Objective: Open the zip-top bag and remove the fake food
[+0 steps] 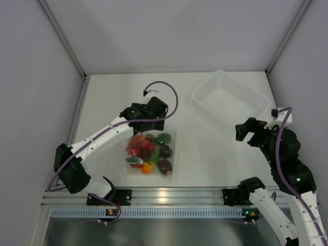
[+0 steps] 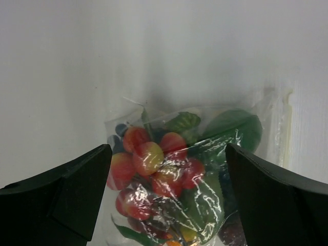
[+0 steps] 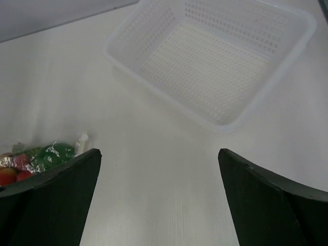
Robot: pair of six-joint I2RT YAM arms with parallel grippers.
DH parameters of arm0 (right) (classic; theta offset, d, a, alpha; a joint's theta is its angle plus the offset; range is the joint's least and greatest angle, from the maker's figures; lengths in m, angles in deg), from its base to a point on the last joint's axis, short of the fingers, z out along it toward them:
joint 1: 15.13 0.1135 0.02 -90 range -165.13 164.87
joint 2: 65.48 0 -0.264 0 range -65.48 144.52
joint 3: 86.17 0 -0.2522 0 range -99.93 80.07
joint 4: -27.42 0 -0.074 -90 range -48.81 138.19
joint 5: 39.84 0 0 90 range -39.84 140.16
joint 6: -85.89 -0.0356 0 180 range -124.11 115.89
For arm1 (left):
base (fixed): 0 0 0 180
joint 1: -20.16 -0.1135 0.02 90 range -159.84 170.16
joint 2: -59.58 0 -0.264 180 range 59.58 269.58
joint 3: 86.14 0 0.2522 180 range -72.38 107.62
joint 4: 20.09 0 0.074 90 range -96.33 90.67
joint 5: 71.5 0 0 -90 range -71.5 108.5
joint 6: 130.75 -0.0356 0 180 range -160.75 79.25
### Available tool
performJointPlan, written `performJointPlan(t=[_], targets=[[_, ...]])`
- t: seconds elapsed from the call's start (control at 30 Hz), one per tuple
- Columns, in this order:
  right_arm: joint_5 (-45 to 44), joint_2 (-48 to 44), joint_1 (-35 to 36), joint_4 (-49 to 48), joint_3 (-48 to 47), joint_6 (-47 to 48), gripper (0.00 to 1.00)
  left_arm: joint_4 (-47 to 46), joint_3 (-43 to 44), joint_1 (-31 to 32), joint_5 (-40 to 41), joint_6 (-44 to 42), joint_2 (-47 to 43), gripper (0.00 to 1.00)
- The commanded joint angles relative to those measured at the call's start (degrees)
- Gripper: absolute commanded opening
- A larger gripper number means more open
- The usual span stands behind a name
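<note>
The clear zip-top bag lies flat on the white table, near the front centre. Inside it is the fake food: red clustered pieces, green leaves, dark maroon rounds and one orange piece. My left gripper hangs open just over the bag's far edge and holds nothing. In the left wrist view the bag and the red fruits fill the gap between the open fingers of the left gripper. My right gripper stands open and empty well to the right. In its own view the right gripper frames bare table, with the bag at far left.
A white perforated plastic basket sits at the back right, also seen ahead of the right gripper as the basket. Grey walls close in the table on three sides. A metal rail carrying the arm bases runs along the front edge.
</note>
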Motion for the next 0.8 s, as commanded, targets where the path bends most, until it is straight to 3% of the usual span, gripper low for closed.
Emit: performJointPlan(t=[0.0, 0.4, 0.77], targets=[[0.68, 0.37, -0.17, -3.62, -1.63, -0.49, 1.00, -0.08, 3.75, 6.60, 8.79, 4.40, 6.80, 0.99], [0.85, 0.55, -0.17, -5.11, -1.11, 0.65, 1.00, 5.53, 16.77, 23.23, 18.56, 7.66, 31.34, 0.93], [4.10, 0.63, -0.08, -5.90, -0.84, 2.14, 0.99, 6.60, 13.70, 26.75, 17.77, 11.70, 37.15, 0.67]])
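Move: The bag's zip edge, a strip running forward and back, has its middle about 15 cm to the left gripper's right, 8 cm back and 18 cm below. Its white slider, at the strip's far end, lies some 5 cm ahead and 15 cm right of that gripper. The food-filled bag's middle sits about 6 cm back, level sideways. From the right gripper the zip edge is roughly 26 cm left, 2 cm ahead and 27 cm below. Swing the left gripper to the right across the bag, about 15 cm, sinking some 12 cm as it goes and drawing back towards the base late on, to bring the open fingers down astride the zip edge. Roll the wrist about 25 degrees, left side rising, with a slight clockwise turn; start narrowing the fingers from wide open to roughly two thirds. ##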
